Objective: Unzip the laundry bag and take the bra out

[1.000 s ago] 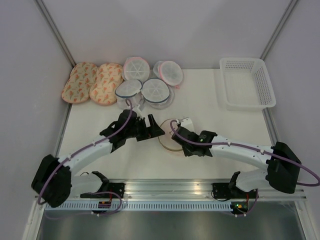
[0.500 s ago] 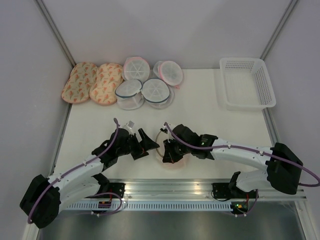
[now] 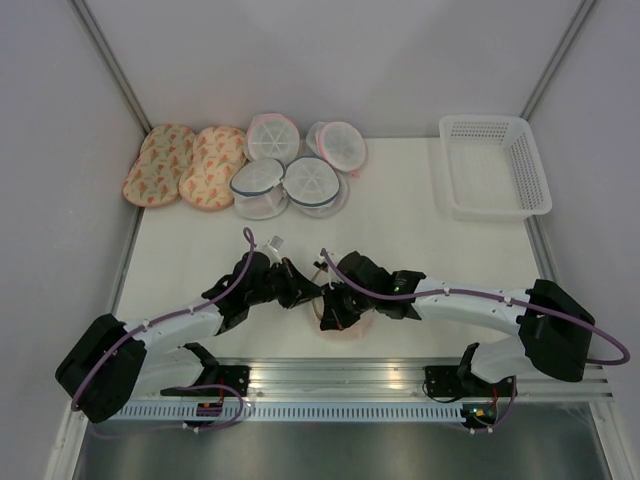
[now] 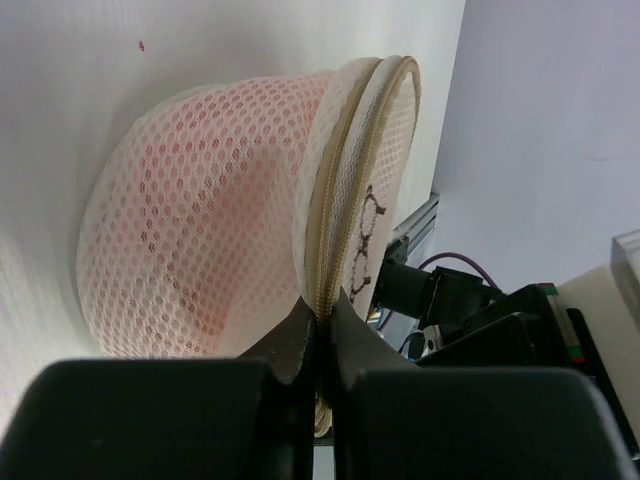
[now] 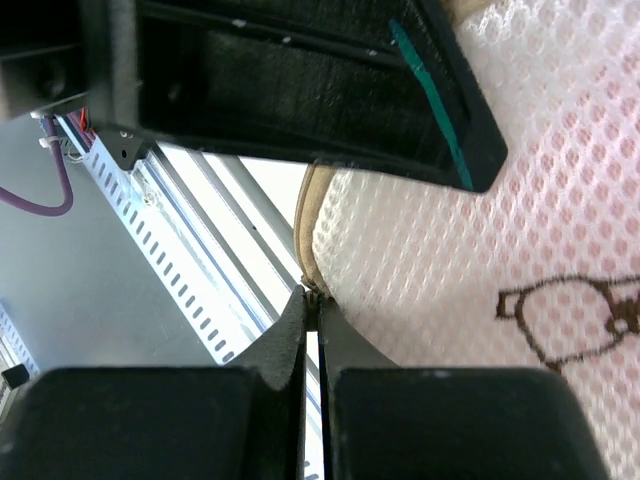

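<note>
The laundry bag (image 3: pixel 352 318), a peach-beige mesh dome, stands tipped on edge near the table's front, between both grippers. My left gripper (image 3: pixel 306 294) is shut on its beige zipper rim (image 4: pixel 340 200), which is pinched between the fingertips (image 4: pixel 322 318). My right gripper (image 3: pixel 330 312) is shut on the zipper at the rim's lower edge (image 5: pixel 312 297). The black scribble (image 5: pixel 560 320) marks the bag's flat face. Pink fabric of the bra (image 4: pixel 190 230) shows through the mesh, still inside the closed bag.
Several white round mesh pouches (image 3: pixel 290 170) and two orange-patterned pouches (image 3: pixel 185 165) lie at the back left. A white basket (image 3: pixel 495 165) stands at the back right. The metal rail (image 3: pixel 340 375) runs just in front of the bag.
My left gripper came in from the back left and shut on the bag's zipper rim. The right gripper drew the bag towards the front edge and tipped it up.
</note>
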Available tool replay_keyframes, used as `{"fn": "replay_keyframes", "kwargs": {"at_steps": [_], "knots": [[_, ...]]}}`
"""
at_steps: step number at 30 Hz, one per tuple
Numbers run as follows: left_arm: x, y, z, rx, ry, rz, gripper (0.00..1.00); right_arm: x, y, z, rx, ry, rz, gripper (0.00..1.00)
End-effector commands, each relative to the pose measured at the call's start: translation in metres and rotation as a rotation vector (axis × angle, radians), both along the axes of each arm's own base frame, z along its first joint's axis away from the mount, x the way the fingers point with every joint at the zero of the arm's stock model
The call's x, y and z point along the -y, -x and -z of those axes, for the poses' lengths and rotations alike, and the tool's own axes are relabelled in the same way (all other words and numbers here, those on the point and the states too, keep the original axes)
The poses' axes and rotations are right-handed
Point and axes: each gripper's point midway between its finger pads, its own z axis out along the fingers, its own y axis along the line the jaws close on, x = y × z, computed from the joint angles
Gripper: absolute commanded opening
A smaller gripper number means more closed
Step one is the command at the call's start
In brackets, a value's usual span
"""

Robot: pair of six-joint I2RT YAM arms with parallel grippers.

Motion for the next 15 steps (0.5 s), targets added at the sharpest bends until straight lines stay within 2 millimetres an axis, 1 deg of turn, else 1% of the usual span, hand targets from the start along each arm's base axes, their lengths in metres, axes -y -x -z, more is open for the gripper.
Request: {"fn": "replay_keyframes", "kwargs": {"at_steps": [1, 2, 4, 5, 6, 7, 9, 10, 11, 12, 13, 15], "knots": [[0.01, -0.009, -0.02, 0.06, 0.049, 0.013, 0.02, 0.0, -0.005, -0.023, 0.063, -0.035, 0.009, 0.0], [0.01, -0.009, -0.019, 0.063, 0.044, 0.011, 0.02, 0.007, -0.004, -0.019, 0.063, -0.002, 0.008, 0.0], [0.006, -0.011, -0.014, 0.064, 0.014, -0.005, 0.02, 0.017, -0.012, -0.019, 0.101, 0.037, 0.055, 0.0], [0.005, -0.013, -0.016, 0.075, 0.007, -0.011, 0.02, 0.028, -0.012, -0.014, 0.1, 0.089, 0.074, 0.0], [0.001, -0.015, -0.011, 0.066, -0.021, -0.031, 0.02, 0.035, -0.016, -0.012, 0.117, 0.119, 0.097, 0.0], [-0.001, -0.015, -0.01, 0.072, -0.034, -0.036, 0.02, 0.043, -0.013, -0.007, 0.105, 0.159, 0.098, 0.0], [-0.005, -0.019, -0.013, 0.091, -0.042, -0.057, 0.02, 0.052, -0.006, 0.002, 0.075, 0.201, 0.091, 0.01], [-0.008, -0.019, -0.011, 0.085, -0.054, -0.064, 0.02, 0.059, -0.001, 0.01, 0.055, 0.237, 0.089, 0.01], [-0.01, -0.021, -0.014, 0.096, -0.051, -0.072, 0.02, 0.064, 0.0, 0.015, 0.046, 0.258, 0.092, 0.0], [-0.011, -0.022, -0.015, 0.102, -0.055, -0.071, 0.02, 0.069, 0.001, 0.02, 0.039, 0.282, 0.106, 0.0], [-0.011, -0.022, -0.016, 0.107, -0.057, -0.071, 0.02, 0.08, 0.0, 0.028, 0.045, 0.332, 0.125, 0.0], [-0.012, -0.022, -0.016, 0.108, -0.068, -0.069, 0.02, 0.091, -0.002, 0.035, 0.049, 0.39, 0.155, 0.0]]}}
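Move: At the near end of the laundry bag's zipped rim, both grippers are already shut. The bag's middle is about 5 cm right, 2 cm back and 4 cm below the left hand. From the right hand it lies roughly 5 cm ahead, 3 cm right and 3 cm below. Two grey-rimmed mesh bags stand some 26 cm ahead of the left hand and 7 cm below, one about 2 cm to its left, the other 14 cm left. Drawing away from the left gripper, the right hand travels about 5.5 cm to the right along the bag's near edge, first rising slightly, then sinking, its closed fingers tipping some 15 degrees more steeply down. It keeps its pinch at the rim. The left hand keeps its pinch as an anchor, easing only about a centimetre forward and left. ##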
